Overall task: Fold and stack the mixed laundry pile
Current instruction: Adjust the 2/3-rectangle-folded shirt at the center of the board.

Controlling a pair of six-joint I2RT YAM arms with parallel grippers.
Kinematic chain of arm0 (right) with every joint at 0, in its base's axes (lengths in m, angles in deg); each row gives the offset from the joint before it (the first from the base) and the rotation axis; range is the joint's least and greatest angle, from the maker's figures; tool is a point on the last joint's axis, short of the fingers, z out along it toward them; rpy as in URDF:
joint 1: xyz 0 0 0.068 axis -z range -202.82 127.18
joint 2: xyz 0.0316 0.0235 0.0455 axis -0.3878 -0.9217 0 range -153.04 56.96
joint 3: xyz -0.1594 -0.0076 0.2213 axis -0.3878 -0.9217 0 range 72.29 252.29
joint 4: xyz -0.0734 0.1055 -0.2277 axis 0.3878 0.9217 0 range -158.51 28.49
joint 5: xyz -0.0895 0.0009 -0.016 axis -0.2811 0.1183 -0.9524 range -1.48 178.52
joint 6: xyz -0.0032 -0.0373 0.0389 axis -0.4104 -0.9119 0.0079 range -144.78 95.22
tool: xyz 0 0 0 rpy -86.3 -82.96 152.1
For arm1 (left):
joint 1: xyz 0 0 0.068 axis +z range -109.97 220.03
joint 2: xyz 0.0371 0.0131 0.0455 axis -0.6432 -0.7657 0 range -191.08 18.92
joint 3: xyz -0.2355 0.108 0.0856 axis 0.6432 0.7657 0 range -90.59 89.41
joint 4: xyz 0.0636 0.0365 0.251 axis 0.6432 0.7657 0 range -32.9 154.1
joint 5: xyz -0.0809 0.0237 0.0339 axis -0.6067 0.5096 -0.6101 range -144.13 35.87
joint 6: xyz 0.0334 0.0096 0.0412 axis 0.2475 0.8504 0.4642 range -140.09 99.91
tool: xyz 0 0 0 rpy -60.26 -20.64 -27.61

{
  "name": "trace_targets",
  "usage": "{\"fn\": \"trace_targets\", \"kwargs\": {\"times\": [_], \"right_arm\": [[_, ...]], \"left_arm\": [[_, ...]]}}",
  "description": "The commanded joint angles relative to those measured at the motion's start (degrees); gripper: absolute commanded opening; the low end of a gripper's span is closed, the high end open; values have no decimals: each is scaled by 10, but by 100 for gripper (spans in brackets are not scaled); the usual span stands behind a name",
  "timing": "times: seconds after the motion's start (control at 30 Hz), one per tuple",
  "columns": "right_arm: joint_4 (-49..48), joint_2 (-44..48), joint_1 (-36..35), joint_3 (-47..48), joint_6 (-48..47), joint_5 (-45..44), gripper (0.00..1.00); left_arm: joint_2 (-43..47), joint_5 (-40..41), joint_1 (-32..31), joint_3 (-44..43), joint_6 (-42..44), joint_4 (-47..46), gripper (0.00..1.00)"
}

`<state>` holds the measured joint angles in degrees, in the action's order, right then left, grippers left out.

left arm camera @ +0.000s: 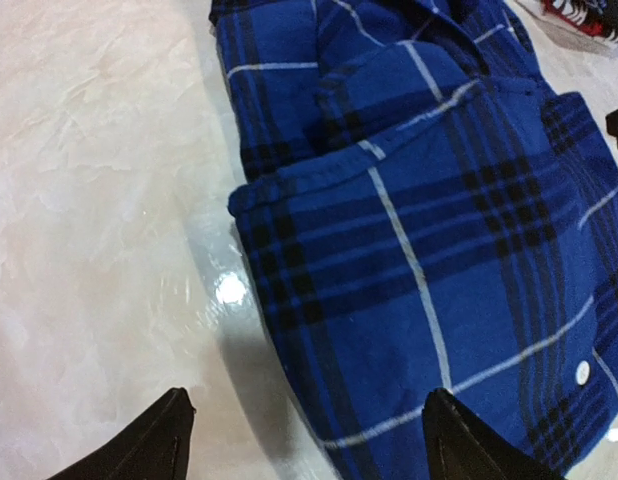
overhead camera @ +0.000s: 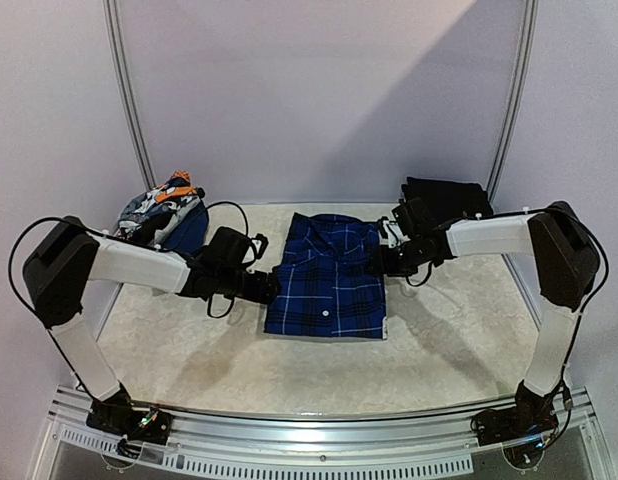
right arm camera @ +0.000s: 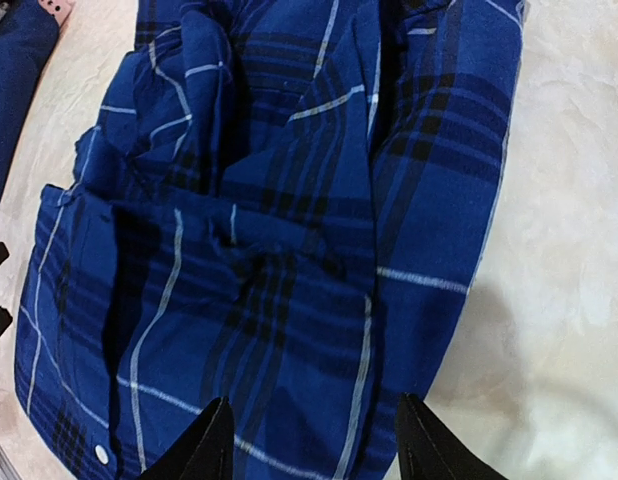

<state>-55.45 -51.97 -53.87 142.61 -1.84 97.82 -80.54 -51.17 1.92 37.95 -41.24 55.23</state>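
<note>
The blue plaid shirt [overhead camera: 329,275] lies folded into a rectangle at the table's middle, buttons up. My left gripper [overhead camera: 272,287] is at its left edge. In the left wrist view that gripper [left arm camera: 309,435] is open, one fingertip [left arm camera: 169,425] over bare table and the other over the shirt [left arm camera: 419,230]. My right gripper [overhead camera: 381,262] is at the shirt's right edge. It stands open [right arm camera: 314,435] just above the cloth [right arm camera: 279,230], with nothing pinched. More of the laundry pile, grey-white-orange patterned pieces [overhead camera: 161,203] on a dark blue garment [overhead camera: 190,232], sits at the back left.
A folded black garment [overhead camera: 445,196] lies at the back right corner, close behind the right wrist. The pale mottled table [overhead camera: 459,340] is walled by a white backdrop, with a metal rail along the near edge [overhead camera: 319,425]. Cables loop off both wrists.
</note>
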Motion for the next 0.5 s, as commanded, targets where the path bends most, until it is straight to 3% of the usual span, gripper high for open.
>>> {"fn": "trace_targets", "kwargs": {"times": [0.0, 0.23, 0.33, 0.47], "right_arm": [[14, -38, 8, 40, -10, 0, 54], [15, -69, 13, 63, -17, 15, 49], [12, -75, 13, 67, -19, 22, 43], [13, -82, 14, 74, -22, 27, 26]], "left_arm": [[-45, -54, 30, -38, -16, -32, 80], [-116, -122, 58, -87, -21, -57, 67], [-140, -153, 64, -102, -26, -67, 56], [-151, -177, 68, -108, -32, -86, 32]]}}
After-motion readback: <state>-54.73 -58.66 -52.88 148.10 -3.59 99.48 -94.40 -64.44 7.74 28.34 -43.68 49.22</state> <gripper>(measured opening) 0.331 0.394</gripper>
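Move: The left fingers, half open beside the plaid shirt, aim at the left corner of its folded-over front panel, about 6 cm ahead, 2 cm to the right and 4 cm below. For the right hand, the panel's right corner lies about 3 cm ahead, 1 cm left and 4 cm down. The shirt's white button sits some 5 cm back and 9 cm right of the left hand; the collar is roughly 10 cm ahead and 8 cm left of the right hand. Forward about 5 cm goes the left hand, sinking and easing right over the shirt's left edge to the panel's corner, tilting its left side down some 10 degrees as its fingers close to about half their gap. The right hand slides forward and down about 2 cm each onto the panel's right corner, its fingers narrowing more slowly. Both sets of fingertips come down to the cloth to pinch it. ##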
